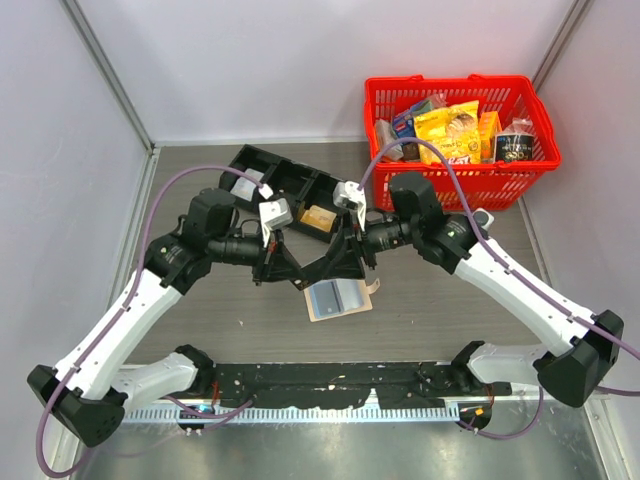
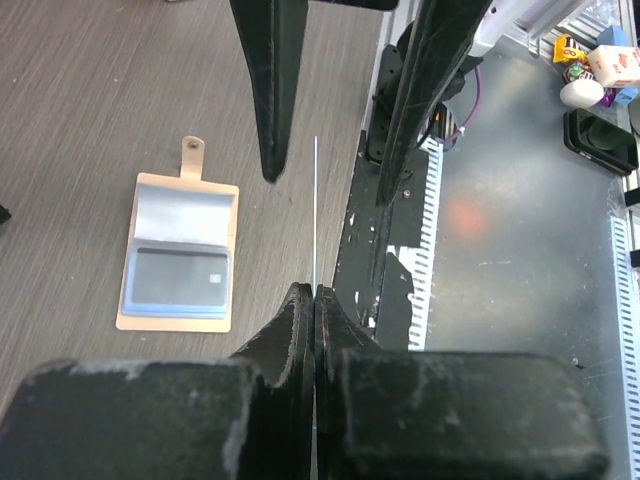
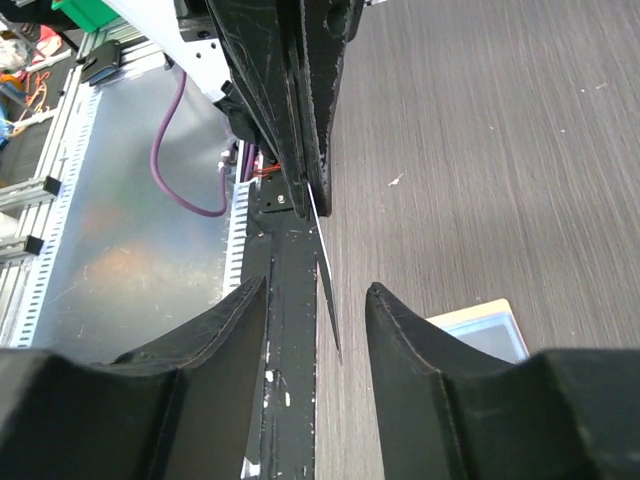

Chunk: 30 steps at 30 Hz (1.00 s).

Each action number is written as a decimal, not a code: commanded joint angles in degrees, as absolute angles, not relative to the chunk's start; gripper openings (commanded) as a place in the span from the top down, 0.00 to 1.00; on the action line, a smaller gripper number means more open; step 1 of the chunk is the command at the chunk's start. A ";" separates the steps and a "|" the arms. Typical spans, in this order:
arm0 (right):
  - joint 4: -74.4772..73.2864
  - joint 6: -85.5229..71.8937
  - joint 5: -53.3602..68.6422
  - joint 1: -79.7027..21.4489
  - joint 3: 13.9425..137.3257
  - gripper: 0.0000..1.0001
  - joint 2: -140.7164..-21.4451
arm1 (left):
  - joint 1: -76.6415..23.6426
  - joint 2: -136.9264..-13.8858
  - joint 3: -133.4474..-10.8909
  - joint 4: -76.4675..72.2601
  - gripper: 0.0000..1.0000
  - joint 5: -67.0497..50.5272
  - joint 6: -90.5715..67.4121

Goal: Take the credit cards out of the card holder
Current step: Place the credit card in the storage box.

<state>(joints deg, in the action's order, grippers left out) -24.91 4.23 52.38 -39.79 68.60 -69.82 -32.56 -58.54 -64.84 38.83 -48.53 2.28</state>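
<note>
The tan card holder (image 1: pixel 338 298) (image 2: pixel 180 250) lies unfolded on the wood table, with a grey credit card (image 2: pixel 182 280) in its lower pocket. A corner of the holder also shows in the right wrist view (image 3: pixel 480 330). Above and left of it, my left gripper (image 1: pixel 290 272) (image 2: pixel 315 292) is shut on another credit card (image 2: pixel 316 200) (image 3: pixel 322 255), held edge-on in the air. My right gripper (image 1: pixel 335 262) (image 3: pixel 317 284) faces the left one. Its jaws stand open on either side of the card's free end, with a gap on both sides.
A black three-compartment tray (image 1: pixel 285 185) holding flat packets sits behind the grippers. A red basket (image 1: pixel 460 130) full of snack packs stands at the back right. A black bar, a white perforated strip (image 1: pixel 330 385) and a metal plate run along the near edge.
</note>
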 commanded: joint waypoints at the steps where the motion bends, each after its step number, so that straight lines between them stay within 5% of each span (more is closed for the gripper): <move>1: -20.57 3.43 55.19 -40.87 71.46 0.57 -70.93 | -33.05 -59.15 -67.59 40.69 1.00 -50.45 3.69; 4: -19.60 2.90 56.34 -40.87 71.28 0.77 -71.10 | -33.05 -59.33 -67.85 41.22 0.95 -50.36 3.87; 5: -19.16 2.12 56.60 -40.87 70.93 0.89 -70.93 | -33.05 -59.33 -67.85 41.13 0.88 -50.10 3.78; 7: -18.11 1.32 55.90 -40.78 70.14 0.99 -70.49 | -33.13 -58.63 -67.50 39.74 0.73 -49.05 2.47; 10: -16.71 0.00 53.10 -40.26 68.04 0.99 -69.26 | -33.13 -56.35 -65.49 35.00 0.47 -44.32 -1.21; 13: -11.88 -7.26 50.63 -38.16 64.70 0.99 -67.94 | -33.05 -53.36 -61.62 27.36 0.36 -35.37 -6.66; 19: 10.52 -25.02 43.00 -35.07 53.02 0.99 -63.20 | -32.61 -47.21 -50.30 8.91 0.31 -16.02 -23.61; 30: 32.86 -43.23 29.98 -34.63 39.73 0.99 -57.48 | -32.70 -38.85 -31.12 -21.60 0.29 -6.94 -48.94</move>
<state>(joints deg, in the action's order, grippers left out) 18.90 -34.54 35.38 -34.70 42.06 -59.55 -32.86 -39.86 -33.69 -4.64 -10.44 -37.82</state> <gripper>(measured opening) 0.031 0.714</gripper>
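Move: The credit card hangs between the two hands, gripped by the left. Its middle is about 3 cm right and 1 cm ahead of that hand, and some 3 cm left and 1 cm back of the right hand, whose open fingers straddle its free end. The card holder lies roughly 20 cm below, 3 cm ahead and 7 cm right of the left hand; the storage box is some 27 cm ahead and 5 cm left of that hand, about 18 cm lower. The card changes hands: the right hand eases about 1 cm left and pinches its free end; only then does the left hand open and let go. Both next swing forward and draw apart, the left about 8 cm forward and 3 cm left, turning some 45 degrees counter-clockwise, the right carrying the card about 5 cm forward and 3 cm right, turning roughly 30 degrees clockwise and dipping briefly. ##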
